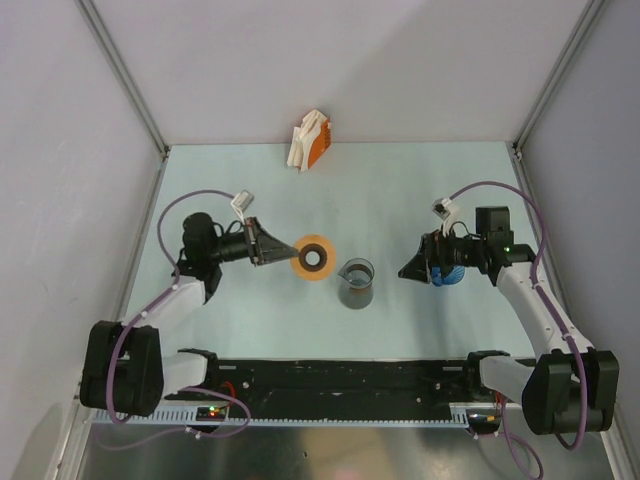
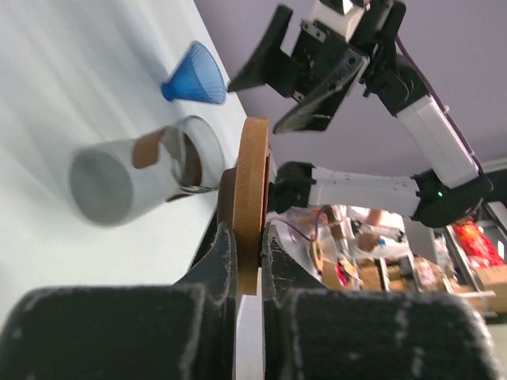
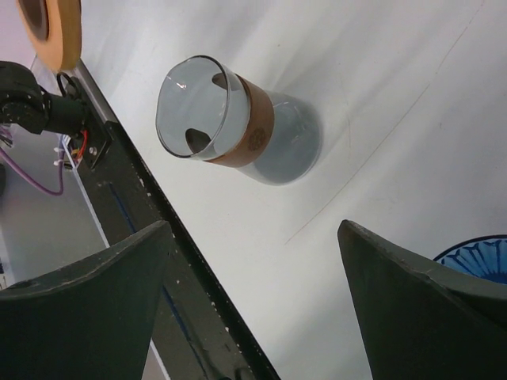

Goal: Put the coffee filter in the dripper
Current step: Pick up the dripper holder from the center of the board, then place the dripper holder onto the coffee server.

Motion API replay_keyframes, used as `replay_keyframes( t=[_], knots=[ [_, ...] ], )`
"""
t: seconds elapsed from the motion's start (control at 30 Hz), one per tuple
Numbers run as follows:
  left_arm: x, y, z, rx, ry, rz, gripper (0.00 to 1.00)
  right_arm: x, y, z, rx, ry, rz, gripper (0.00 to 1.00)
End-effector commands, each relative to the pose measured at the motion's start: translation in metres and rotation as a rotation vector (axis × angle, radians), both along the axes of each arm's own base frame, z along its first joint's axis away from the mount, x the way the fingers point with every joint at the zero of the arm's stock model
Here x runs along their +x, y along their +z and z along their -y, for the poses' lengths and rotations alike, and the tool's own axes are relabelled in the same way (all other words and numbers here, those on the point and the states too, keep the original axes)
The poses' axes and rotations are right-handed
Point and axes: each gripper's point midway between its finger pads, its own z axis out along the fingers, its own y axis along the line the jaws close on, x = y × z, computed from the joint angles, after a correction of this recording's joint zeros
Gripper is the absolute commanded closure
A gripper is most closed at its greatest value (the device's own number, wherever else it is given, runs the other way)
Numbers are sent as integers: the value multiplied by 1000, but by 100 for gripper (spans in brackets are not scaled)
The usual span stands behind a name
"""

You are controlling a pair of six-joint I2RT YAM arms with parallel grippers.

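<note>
The blue ribbed dripper [image 1: 451, 274] sits on the table at the right, mostly under my right gripper [image 1: 409, 270]; it also shows as a blue cone [image 2: 196, 75] and a blue rim [image 3: 478, 255]. That gripper is open, hanging above bare table with nothing between its fingers. My left gripper [image 1: 290, 252] is shut on the edge of a flat orange ring [image 1: 314, 257], held on edge between the pads [image 2: 252, 190]. White folded papers in an orange holder [image 1: 310, 141], probably the coffee filter stack, stand at the back of the table.
A glass cup with a brown band [image 1: 356, 283] stands between the two grippers, just right of the ring. It shows in the left wrist view [image 2: 135, 178] and in the right wrist view [image 3: 238, 119]. The black rail [image 1: 340, 375] runs along the near edge.
</note>
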Motion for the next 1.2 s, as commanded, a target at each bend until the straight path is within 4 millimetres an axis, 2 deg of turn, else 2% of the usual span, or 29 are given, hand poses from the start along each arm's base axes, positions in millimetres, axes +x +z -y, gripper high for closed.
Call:
replay_keyframes(
  t=[0.0,0.27,0.53,0.9,1.17],
  knots=[
    [-12,21,33,-30,-79,-27,100,5,11,-7,30,6,19,9],
    [-9,23,76,-41,-161,-86,100,4,3,-5,5,-12,-8,9],
    [6,19,100,-36,-181,-130,100,2,4,-5,-1,-8,-3,10],
    [18,-11,117,0,-188,-201,100,3,3,-3,-14,-13,11,10],
    [20,-22,122,13,-194,-220,97,3,3,-2,-18,-12,9,10]
  ],
)
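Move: The left hand already pinches the dripper holder's edge. The glass carafe it is being taken to stands about 16 cm to this hand's right, level with it fore and aft, its middle some 15 cm lower. The blue dripper lies about 39 cm right, 8 cm farther out and 16 cm down. The open right hand hovers about 30 cm right and 4 cm back, 5 cm lower; from it the carafe is some 14 cm left, 4 cm ahead, 10 cm below. The left hand carries the pinched dripper holder about 11 cm right over the carafe, then sinks about 4 cm. ##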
